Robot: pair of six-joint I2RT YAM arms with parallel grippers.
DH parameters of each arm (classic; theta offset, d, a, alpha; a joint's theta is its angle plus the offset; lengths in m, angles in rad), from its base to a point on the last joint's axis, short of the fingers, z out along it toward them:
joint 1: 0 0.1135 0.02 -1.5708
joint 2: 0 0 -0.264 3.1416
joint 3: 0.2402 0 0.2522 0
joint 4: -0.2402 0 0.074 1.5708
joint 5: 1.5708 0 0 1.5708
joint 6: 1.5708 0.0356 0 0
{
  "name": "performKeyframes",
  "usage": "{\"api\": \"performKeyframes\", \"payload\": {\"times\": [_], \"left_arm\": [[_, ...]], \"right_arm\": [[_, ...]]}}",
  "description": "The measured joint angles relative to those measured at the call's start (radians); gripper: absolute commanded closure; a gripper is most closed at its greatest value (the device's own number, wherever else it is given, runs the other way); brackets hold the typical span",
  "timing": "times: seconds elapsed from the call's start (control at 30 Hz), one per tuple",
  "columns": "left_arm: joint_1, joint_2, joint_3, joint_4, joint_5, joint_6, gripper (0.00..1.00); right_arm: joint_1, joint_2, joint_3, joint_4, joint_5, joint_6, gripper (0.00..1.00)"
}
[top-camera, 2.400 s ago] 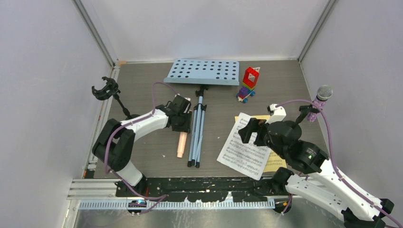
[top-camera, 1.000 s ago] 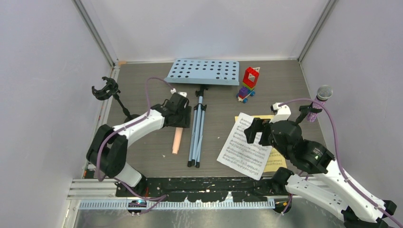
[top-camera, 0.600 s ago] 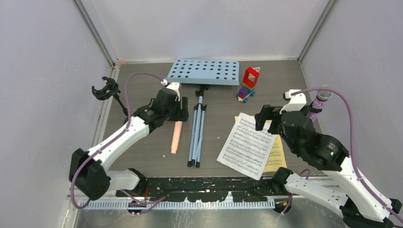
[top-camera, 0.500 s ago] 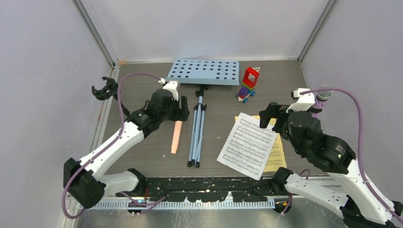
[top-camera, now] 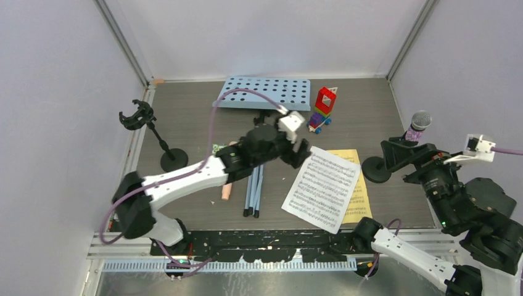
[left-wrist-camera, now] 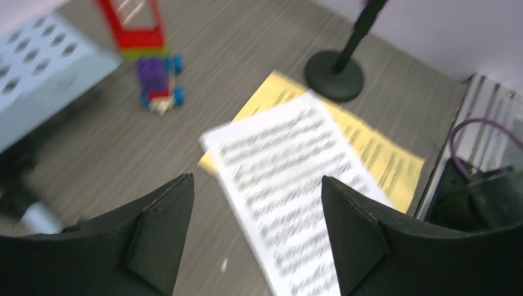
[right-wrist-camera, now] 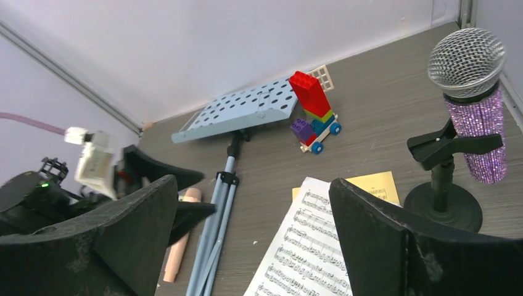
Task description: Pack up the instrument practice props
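My left gripper (top-camera: 298,154) (left-wrist-camera: 256,180) hangs open and empty over the far-left corner of the white score sheet (top-camera: 324,188) (left-wrist-camera: 290,179), which overlaps the yellow sheet (top-camera: 359,196) (left-wrist-camera: 377,161). The peach microphone (top-camera: 227,191) (right-wrist-camera: 181,242) lies flat, partly under the left arm. Beside it lie the tripod legs (top-camera: 253,192) of the pale-blue music rack (top-camera: 265,92) (right-wrist-camera: 242,111). The purple glitter microphone (top-camera: 419,124) (right-wrist-camera: 473,117) stands in its black holder (right-wrist-camera: 441,148). My right gripper (top-camera: 404,157) (right-wrist-camera: 254,184) is raised at the right, open and empty. A second, empty mic holder (top-camera: 139,116) stands far left.
The colourful toy brick car (top-camera: 323,108) (left-wrist-camera: 154,61) stands just right of the rack. A small green block (top-camera: 217,148) lies near the peach microphone's head. Walls close in the table on three sides; a black rail runs along the near edge.
The left gripper swung right from the peach microphone, over the tripod legs, to the white sheet's corner, opening wider. The right arm rose and pulled back to the right, off the sheets.
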Motion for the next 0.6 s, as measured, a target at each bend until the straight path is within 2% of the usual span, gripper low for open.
{"api": "performKeyframes", "payload": {"times": [0.13, 0.33, 0.5, 0.6], "left_arm": [[-0.079, 0.268, 0.211, 0.150, 0.057, 0.064, 0.22], [-0.119, 0.579, 0.475, 0.315, 0.143, 0.127, 0.17], [-0.138, 0.822, 0.754, 0.374, 0.164, 0.143, 0.01], [-0.147, 0.916, 0.853, 0.421, 0.163, 0.143, 0.00]], "right_arm": [[0.000, -0.024, 0.024, -0.019, 0.007, 0.000, 0.04], [-0.001, -0.038, 0.025, -0.076, 0.006, 0.013, 0.04], [-0.001, -0.046, 0.054, -0.134, 0.006, 0.024, 0.04], [-0.001, -0.052, 0.071, -0.160, 0.006, 0.024, 0.04]]}}
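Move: The microphone in its upright stand is about 35 cm to the left hand's right, 4 cm ahead and a little above its level; the round stand base lies directly beneath, some 23 cm lower than the hand. On the table about 24 cm below, the white music sheet lies roughly 13 cm right and 4 cm back. The toy train stands 26 cm ahead and 13 cm right. From the right hand, the microphone is about 13 cm ahead, 12 cm right and 13 cm lower. Towards the microphone in its stand, the left hand sweeps some 26 cm to the right, nearly level over the music sheets and slowing towards the end. It turns about 20 degrees clockwise, its fingers tilt up to roughly level, and they spread to fully open, still short of the microphone. The right hand, open, eases about 4 cm back and to the right. ##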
